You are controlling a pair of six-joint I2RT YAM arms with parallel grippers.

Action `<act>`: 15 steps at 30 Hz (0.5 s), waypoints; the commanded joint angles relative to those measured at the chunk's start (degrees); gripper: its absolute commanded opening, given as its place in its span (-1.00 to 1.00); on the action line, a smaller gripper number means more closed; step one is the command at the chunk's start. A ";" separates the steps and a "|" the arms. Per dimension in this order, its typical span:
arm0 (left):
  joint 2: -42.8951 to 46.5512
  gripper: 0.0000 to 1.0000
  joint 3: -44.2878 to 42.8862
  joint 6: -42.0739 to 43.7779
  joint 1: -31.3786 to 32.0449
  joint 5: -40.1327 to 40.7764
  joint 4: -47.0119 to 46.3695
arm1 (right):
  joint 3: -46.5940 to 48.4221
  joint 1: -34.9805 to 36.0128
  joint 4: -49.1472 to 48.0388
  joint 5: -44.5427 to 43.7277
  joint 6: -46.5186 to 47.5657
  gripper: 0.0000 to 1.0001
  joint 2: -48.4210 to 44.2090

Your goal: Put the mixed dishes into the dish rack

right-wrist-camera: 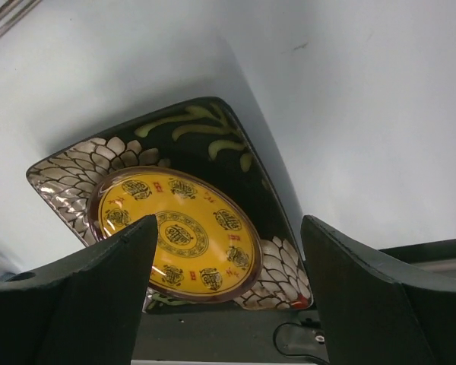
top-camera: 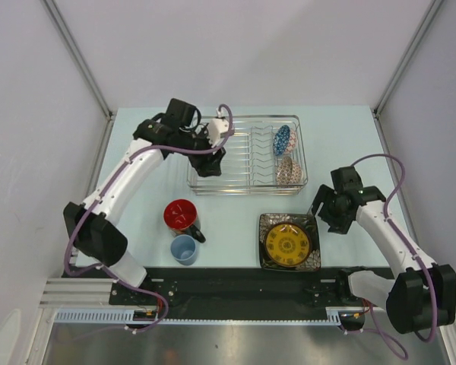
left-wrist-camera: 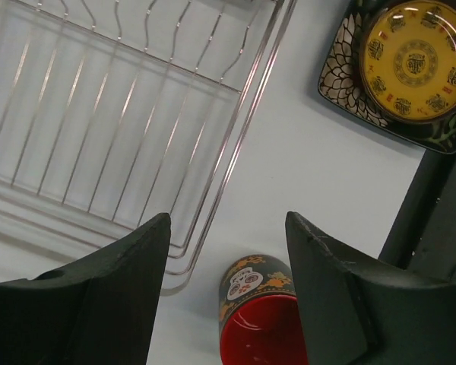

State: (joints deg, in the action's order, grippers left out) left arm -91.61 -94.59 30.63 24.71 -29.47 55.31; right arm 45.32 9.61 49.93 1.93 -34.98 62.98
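Note:
The silver wire dish rack (top-camera: 247,117) stands at the back of the table. A blue-patterned bowl (top-camera: 281,140) and a pinkish-beige bowl (top-camera: 287,172) stand on edge in its right end. The red-inside skull mug (top-camera: 182,216) and the light-blue cup (top-camera: 184,249) stand in front of the rack's left end. The yellow plate (top-camera: 288,242) lies on the dark square floral plate (top-camera: 268,225). My left gripper (top-camera: 208,164) is open and empty over the rack's front left part (left-wrist-camera: 235,137), with the mug (left-wrist-camera: 262,319) below it. My right gripper (top-camera: 324,207) is open and empty just right of the square plate (right-wrist-camera: 205,133), above the bare table.
A black rail (top-camera: 235,283) runs along the near edge, close to the square plate. Grey walls and metal posts close the table in at the back and sides. The yellow plate (left-wrist-camera: 414,65) on the square plate (left-wrist-camera: 340,84) shows at the top right of the left wrist view.

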 commanded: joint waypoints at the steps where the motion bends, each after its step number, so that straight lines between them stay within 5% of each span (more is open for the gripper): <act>1: -4.36 0.34 0.54 3.38 0.69 -2.51 4.63 | 0.47 3.91 -0.27 -1.31 -3.95 0.63 1.00; 15: -7.79 0.33 5.29 8.65 7.72 -1.11 3.05 | -7.70 6.30 -5.89 -6.50 -9.40 0.70 1.27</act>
State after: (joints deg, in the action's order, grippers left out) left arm -98.70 -88.09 36.38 32.21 -29.71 58.52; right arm 39.79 15.33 47.16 -1.28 -41.60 65.32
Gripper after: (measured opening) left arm 0.665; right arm 0.844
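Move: The red mug sits about 8 cm back and 8 cm left of the left hand, roughly 19 cm below; the blue cup is some 10 cm behind the mug, and the dish rack's middle lies about 15 cm ahead and 13 cm right of that hand. From the right hand, the yellow plate is about 10 cm left, 5 cm back and 8 cm down, on the dark tray, whose middle is 9 cm left and 4 cm back. Down and back, the open left hand descends about 9 cm and draws back 5 cm towards the red mug, drifting a little to its right while its fingers tip steeper downward and swing some 10 degrees clockwise. The right hand, wide open, first edges 2 cm left, then sinks about 3.5 cm and eases back 2 cm towards the yellow plate and the tray's right side. Neither hand shows a touch. ##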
